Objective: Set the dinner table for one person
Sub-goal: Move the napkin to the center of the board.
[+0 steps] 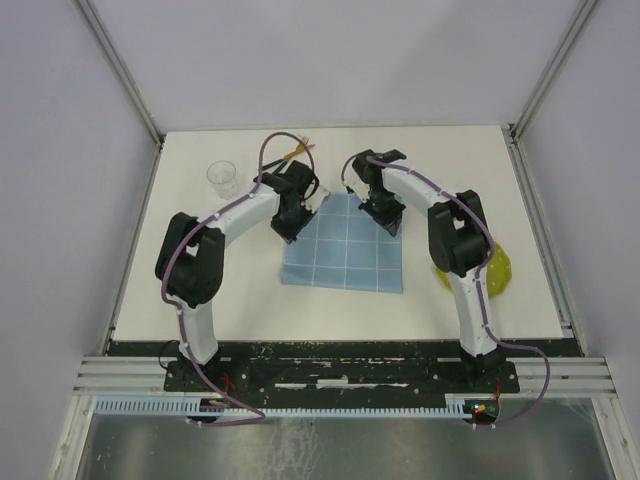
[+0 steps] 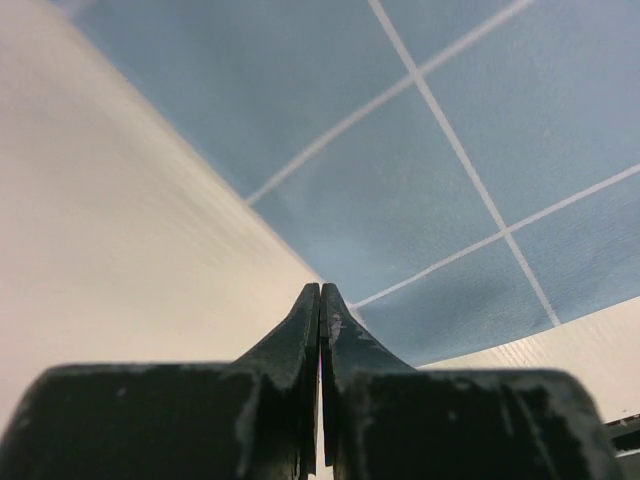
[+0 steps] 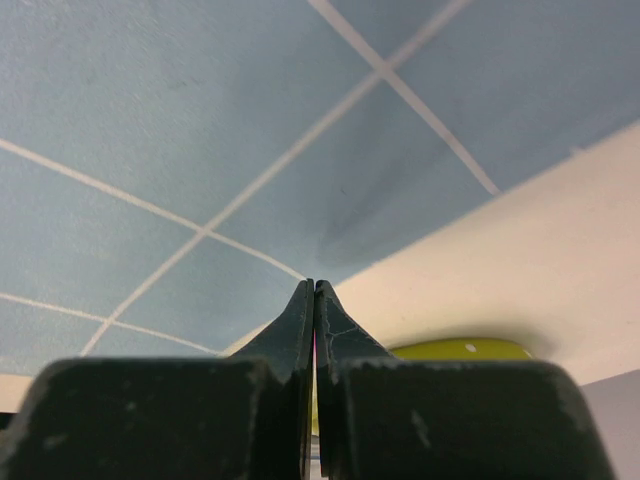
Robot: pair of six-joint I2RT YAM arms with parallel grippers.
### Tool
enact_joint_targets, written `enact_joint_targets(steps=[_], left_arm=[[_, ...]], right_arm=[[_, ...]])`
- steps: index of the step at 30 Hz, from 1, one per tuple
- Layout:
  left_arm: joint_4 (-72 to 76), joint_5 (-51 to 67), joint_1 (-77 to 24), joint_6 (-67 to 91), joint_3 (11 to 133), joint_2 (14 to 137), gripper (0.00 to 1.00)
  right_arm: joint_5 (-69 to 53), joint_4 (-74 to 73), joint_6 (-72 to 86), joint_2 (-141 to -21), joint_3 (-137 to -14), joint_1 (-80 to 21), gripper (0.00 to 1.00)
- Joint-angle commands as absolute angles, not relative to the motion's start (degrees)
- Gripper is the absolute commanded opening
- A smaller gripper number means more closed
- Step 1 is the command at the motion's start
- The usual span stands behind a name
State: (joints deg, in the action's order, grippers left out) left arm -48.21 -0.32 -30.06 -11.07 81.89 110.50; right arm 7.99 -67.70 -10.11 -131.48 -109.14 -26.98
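A light-blue cloth with a white grid (image 1: 345, 250) lies flat on the off-white dinner table (image 1: 450, 160). My left gripper (image 1: 287, 232) is over the middle of the cloth's left edge, and my right gripper (image 1: 391, 226) is over the cloth near its right edge. In the left wrist view the jaws (image 2: 320, 287) are pressed together over the cloth's edge (image 2: 400, 200). In the right wrist view the jaws (image 3: 313, 284) are also together near the cloth's edge (image 3: 200, 130), with a small crease in front of the tips. Both look empty.
A clear glass (image 1: 222, 178) stands at the far left of the table. Utensils with orange and dark handles (image 1: 298, 150) lie at the far edge behind the left arm. A yellow-green plate (image 1: 497, 270) sits at the right, partly behind the right arm; it also shows in the right wrist view (image 3: 465, 348).
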Motion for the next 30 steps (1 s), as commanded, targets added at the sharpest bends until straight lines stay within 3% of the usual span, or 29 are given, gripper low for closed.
enact_joint_targets(steps=[1,8,30], left_arm=[[-48.29,-5.54,-29.41,-12.61,89.05,103.24,0.03],[-48.34,-8.42,-26.33,-14.82,87.95,104.86,0.03],[-47.44,-7.25,-21.19,-14.42,90.14,114.23,0.03]], right_arm=[[8.87,-66.92,-9.09,-121.95,-109.96,-24.11,0.01],[11.27,-66.02,-9.80,-123.76,-107.06,-23.38,0.01],[10.34,-67.66,-9.58,-133.97,-115.94,-16.35,0.01]])
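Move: Both shut grippers hover low at the napkin's sides: its middle lies about 14 cm right of the left hand, 3 cm down, and about 12 cm left of the right hand, 2 cm back and 1 cm down. From the left hand the glass stands some 19 cm ahead and 18 cm left, the fork and knife about 25 cm ahead and 1 cm left. The green plate lies roughly 21 cm right and 8 cm back of the right hand. The left hand hops up about 8 cm while reaching 5 cm forward, then swings left past the napkin's left edge and sinks to near its starting height over bare board, turning slightly counter-clockwise. The right hand makes a lower hop and comes down outside the right edge, going some 8 cm right and 4 cm forward with a slight clockwise turn; both grippers stay shut. ##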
